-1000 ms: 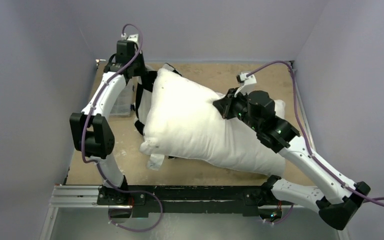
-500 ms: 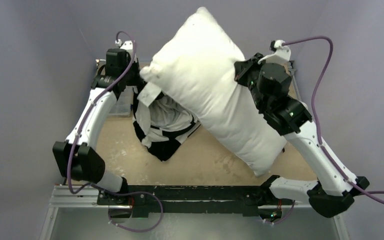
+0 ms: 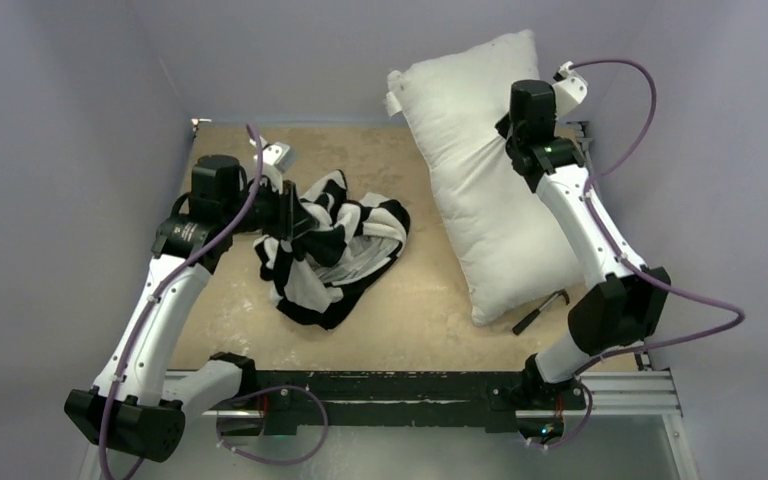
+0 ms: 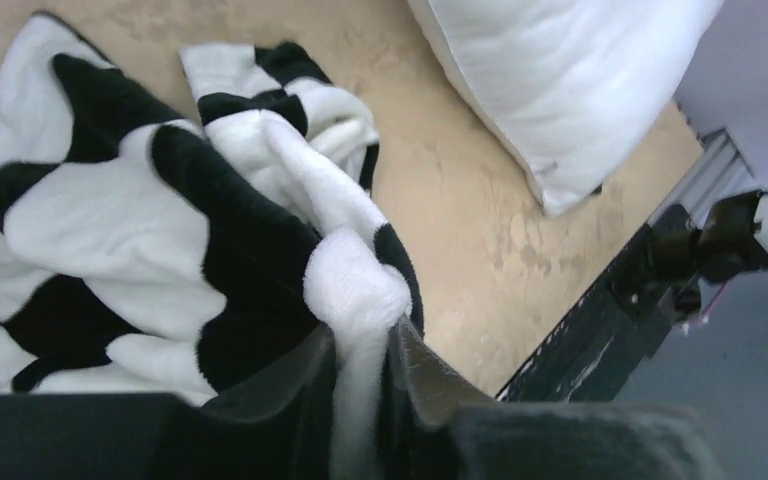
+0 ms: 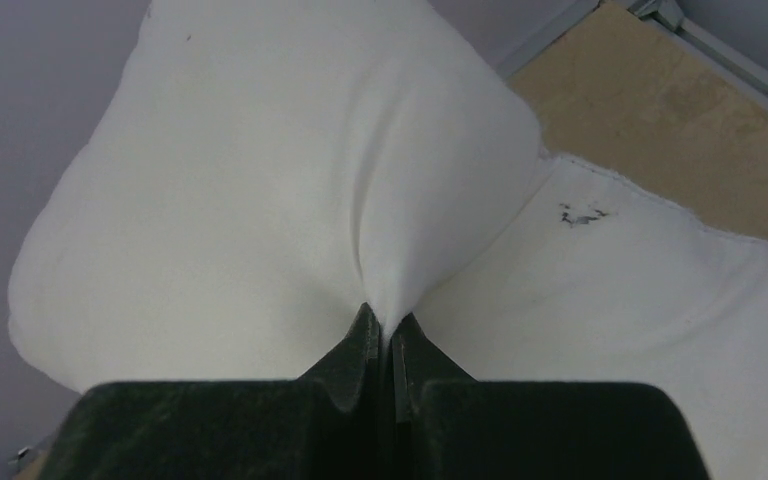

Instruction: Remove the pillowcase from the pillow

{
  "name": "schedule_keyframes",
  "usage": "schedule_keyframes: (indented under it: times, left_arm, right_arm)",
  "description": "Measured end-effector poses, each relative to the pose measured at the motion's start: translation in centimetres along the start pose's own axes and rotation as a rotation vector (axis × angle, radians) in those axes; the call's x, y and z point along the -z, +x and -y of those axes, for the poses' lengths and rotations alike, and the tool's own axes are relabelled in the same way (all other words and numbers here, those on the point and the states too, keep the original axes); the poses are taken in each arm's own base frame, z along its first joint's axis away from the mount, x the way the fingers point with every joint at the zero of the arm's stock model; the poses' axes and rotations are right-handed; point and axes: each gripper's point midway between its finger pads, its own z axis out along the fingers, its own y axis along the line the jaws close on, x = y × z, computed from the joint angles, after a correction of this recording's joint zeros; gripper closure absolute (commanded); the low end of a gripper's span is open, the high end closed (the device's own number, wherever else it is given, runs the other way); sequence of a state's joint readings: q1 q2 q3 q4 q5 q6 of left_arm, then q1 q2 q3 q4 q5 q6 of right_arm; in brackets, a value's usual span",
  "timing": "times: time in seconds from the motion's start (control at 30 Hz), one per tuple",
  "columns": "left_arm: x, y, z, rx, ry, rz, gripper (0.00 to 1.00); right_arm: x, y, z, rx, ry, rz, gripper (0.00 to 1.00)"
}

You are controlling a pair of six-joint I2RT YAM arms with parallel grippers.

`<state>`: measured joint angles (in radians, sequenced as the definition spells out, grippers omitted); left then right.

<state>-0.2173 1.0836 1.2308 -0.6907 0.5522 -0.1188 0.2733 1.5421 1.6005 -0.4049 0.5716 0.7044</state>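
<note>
The black-and-white checkered pillowcase (image 3: 332,258) lies crumpled on the table's left half, apart from the pillow. My left gripper (image 3: 293,222) sits at its left side, shut on a white fold of it. In the left wrist view that fold runs between the jaws of the left gripper (image 4: 360,345), with the rest of the pillowcase (image 4: 110,220) spread beyond. The plain white pillow (image 3: 485,200) stands tilted along the right side, its top against the back wall. My right gripper (image 3: 513,135) pinches its upper right edge. The right wrist view shows the right gripper (image 5: 385,325) shut on a pucker of pillow (image 5: 260,180) fabric.
A dark-handled tool (image 3: 541,310) lies on the tan table (image 3: 420,310) by the pillow's lower corner. Purple walls close in the back and both sides. A black rail (image 3: 390,388) runs along the near edge.
The right arm swung the pillow up and over to the far right. The pillowcase came off it and dropped onto the table; the left gripper moved nearer and rightward with the fabric.
</note>
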Motion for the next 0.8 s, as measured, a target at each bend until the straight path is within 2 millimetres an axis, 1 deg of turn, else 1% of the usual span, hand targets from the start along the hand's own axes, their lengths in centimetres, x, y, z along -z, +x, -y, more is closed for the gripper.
schedule_keyframes:
  times: [0.03, 0.1, 0.13, 0.17, 0.2, 0.23, 0.3, 0.37, 0.4, 0.47, 0.53, 0.6, 0.7, 0.73, 0.8]
  left_arm:
    - [0.1, 1.1, 0.4, 0.009, 0.021, -0.020, 0.64]
    - [0.1, 3.0, 0.4, 0.038, 0.027, -0.061, 0.54]
    - [0.0, 3.7, 0.2, 0.050, 0.019, -0.076, 0.50]
    - [0.0, 4.2, 0.0, 0.065, 0.002, -0.091, 0.46]
    - [0.1, 4.6, -0.4, 0.077, -0.020, -0.100, 0.43]
    - [0.2, 4.7, -0.8, 0.085, -0.049, -0.102, 0.39]
    - [0.6, 4.5, -1.8, 0.096, -0.123, -0.084, 0.34]
    - [1.4, 4.1, -2.8, 0.106, -0.206, -0.053, 0.32]
    - [2.0, 3.9, -3.3, 0.110, -0.256, -0.032, 0.32]
    - [3.2, 3.4, -4.3, 0.122, -0.348, 0.013, 0.30]
    - [4.6, 2.8, -5.2, 0.139, -0.439, 0.067, 0.26]
    - [6.0, 2.3, -5.8, 0.155, -0.512, 0.118, 0.23]
    - [8.4, 1.6, -6.5, 0.177, -0.611, 0.199, 0.19]
    - [9.2, 1.3, -6.6, 0.182, -0.639, 0.224, 0.08]
    - [10.6, 0.9, -6.8, 0.185, -0.686, 0.269, 0.02]
  right_arm:
    - [-1.0, 0.5, 0.3, -0.010, 0.014, -0.007, 1.00]
    - [-2.6, 1.5, 0.6, -0.026, 0.030, -0.021, 0.97]
    - [-3.3, 2.2, 0.6, -0.030, 0.037, -0.031, 0.93]
    - [-4.0, 3.0, 0.6, -0.031, 0.041, -0.046, 0.87]
    - [-4.6, 4.0, 0.5, -0.032, 0.043, -0.065, 0.80]
    - [-5.2, 4.9, 0.6, -0.032, 0.047, -0.082, 0.69]
    - [-6.0, 6.3, 0.5, -0.035, 0.047, -0.111, 0.46]
    - [-6.4, 6.7, 0.3, -0.044, 0.037, -0.118, 0.30]
    - [-6.3, 6.5, 0.0, -0.047, 0.027, -0.116, 0.26]
    - [-5.7, 5.3, -0.6, -0.063, -0.001, -0.094, 0.20]
    - [-4.7, 3.8, -0.9, -0.081, -0.025, -0.066, 0.17]
    - [-3.1, 2.0, -1.0, -0.099, -0.046, -0.036, 0.13]
    - [-0.1, -1.2, -0.6, -0.135, -0.074, 0.027, 0.04]
    - [0.9, -2.3, -0.3, -0.148, -0.078, 0.050, 0.01]
    - [3.1, -4.1, 0.5, -0.172, -0.083, 0.096, 0.01]
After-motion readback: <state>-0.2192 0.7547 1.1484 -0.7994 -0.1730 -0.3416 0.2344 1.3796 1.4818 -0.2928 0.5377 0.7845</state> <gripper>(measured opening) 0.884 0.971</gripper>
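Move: The pillowcase hangs from the left gripper; its heap's middle lies about 4 cm ahead, 6 cm right and 23 cm below that hand, with the pillow's middle roughly 12 cm ahead, 43 cm right and 14 cm below it. The right gripper still grips the pillow, whose middle is some 8 cm back, 2 cm left and 20 cm below it; the hammer lies about 30 cm back, 7 cm right and 33 cm below that hand. Sink the left gripper about 4 cm while opening it to let go of the pillowcase, then sweep about 12 cm left and up, away from the heap, turning some 40 degrees counter-clockwise. Lower the right gripper with the pillow some 7 cm down and 5 cm forward, open it wide, then draw back and rise about 12 cm clear, tipping the fingers up. ##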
